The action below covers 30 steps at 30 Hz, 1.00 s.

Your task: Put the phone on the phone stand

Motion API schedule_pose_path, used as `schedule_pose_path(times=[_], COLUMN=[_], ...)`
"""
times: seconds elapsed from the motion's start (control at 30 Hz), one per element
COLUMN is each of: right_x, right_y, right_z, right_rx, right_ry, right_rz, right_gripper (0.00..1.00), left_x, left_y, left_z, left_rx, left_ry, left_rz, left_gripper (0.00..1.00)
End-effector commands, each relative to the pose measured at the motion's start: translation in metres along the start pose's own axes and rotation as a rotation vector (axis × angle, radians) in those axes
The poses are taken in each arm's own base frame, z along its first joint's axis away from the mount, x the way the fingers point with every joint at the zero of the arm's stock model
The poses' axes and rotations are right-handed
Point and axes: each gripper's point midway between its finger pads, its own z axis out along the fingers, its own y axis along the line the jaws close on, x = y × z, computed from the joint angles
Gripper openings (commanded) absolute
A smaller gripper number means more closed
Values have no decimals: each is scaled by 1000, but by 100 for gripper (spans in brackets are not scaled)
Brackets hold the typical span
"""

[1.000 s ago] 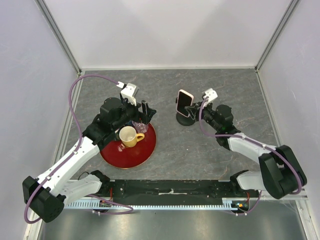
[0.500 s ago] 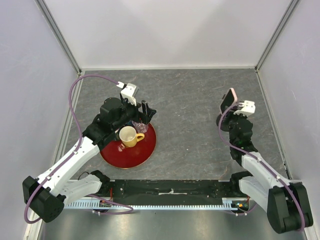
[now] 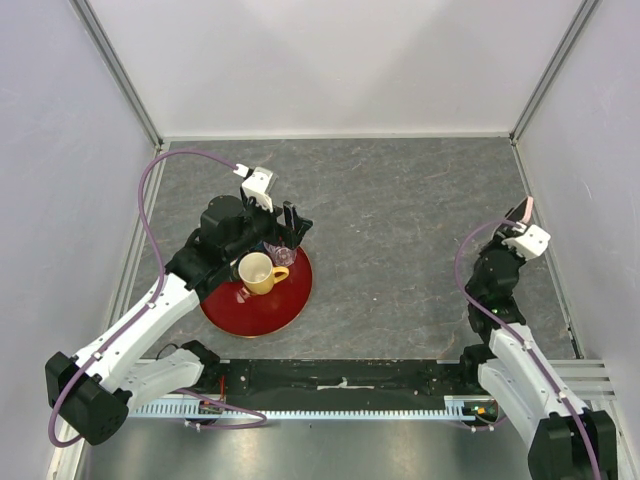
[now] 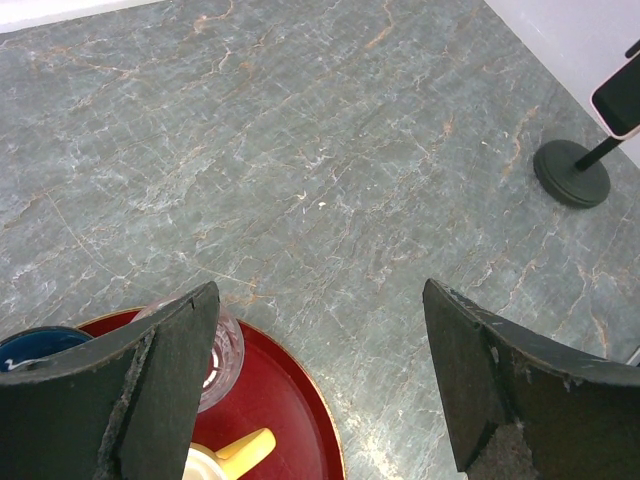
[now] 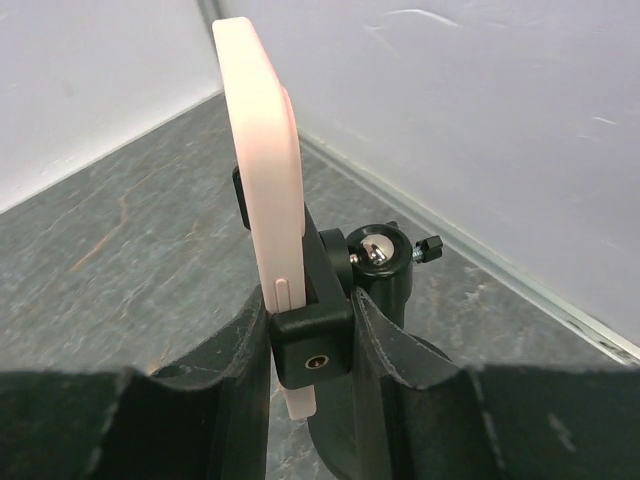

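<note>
The phone (image 5: 262, 150), pink-rimmed and edge-on, stands upright in the black clamp head (image 5: 312, 345) of the phone stand (image 4: 572, 172). My right gripper (image 5: 310, 305) is shut around the phone and clamp, one finger on each side. From above, this gripper (image 3: 518, 228) is by the right wall, with the phone's pink edge (image 3: 526, 208) just showing. The left wrist view shows the stand's round base on the table and the phone (image 4: 622, 95) above it. My left gripper (image 4: 318, 300) hangs open and empty over the tray's far edge.
A red round tray (image 3: 255, 308) at left holds a yellow mug (image 3: 258, 272) and a clear glass (image 4: 222, 350). The right wall (image 3: 590, 200) is very close to the phone and stand. Bare grey tabletop (image 3: 400, 230) lies between the arms.
My right arm swung right, taking the phone and stand from the table's middle to the right wall. The left arm stayed still.
</note>
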Motion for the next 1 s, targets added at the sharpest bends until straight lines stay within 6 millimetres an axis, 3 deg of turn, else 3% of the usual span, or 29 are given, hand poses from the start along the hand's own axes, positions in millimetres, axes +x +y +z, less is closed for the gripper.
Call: schedule_pose_path(times=[0.0,0.33,0.83,0.97], right_x=[-59,-61,-54,-54], right_y=[-24,-73,-129,-134], right_z=[-2,-16,-53,-58], right_rx=[138,377,609,655], right_ry=[-184,-225,-256,-255], right_rz=[201,248,286,298], right_gripper=[0,0,0,0], left_x=[-8,-6,-1,0], left_y=[-5,-9,-20,-20], left_z=[1,2,6,6], left_rx=[26,47,108,110], left_ry=[-32,-25,-7,-7], left_rz=[-26,-38,-74,-78], left_gripper=[88,88,88,88])
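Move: The phone stand is already in the right fingers, with the phone mounted on it: the stand's middle lies about 2 cm ahead, 1 cm right and 6 cm below the hand. The phone sits roughly 4 cm ahead, 2 cm right and 2 cm above. The red tray is far off, some 55 cm left, 8 cm back and 19 cm down. From the left hand, the stand is about 46 cm right, level ahead, some 12 cm below. Still pinching the stand's holder by the phone's lower end, the right hand carries both back towards its base, about 12 cm, and some 7 cm right towards the side wall, away from the tray. It swings clockwise about 35 degrees on the way and tips its fingers up a little; the grip stays unchanged. The left hand, open and empty, eases 1.5 cm right. ##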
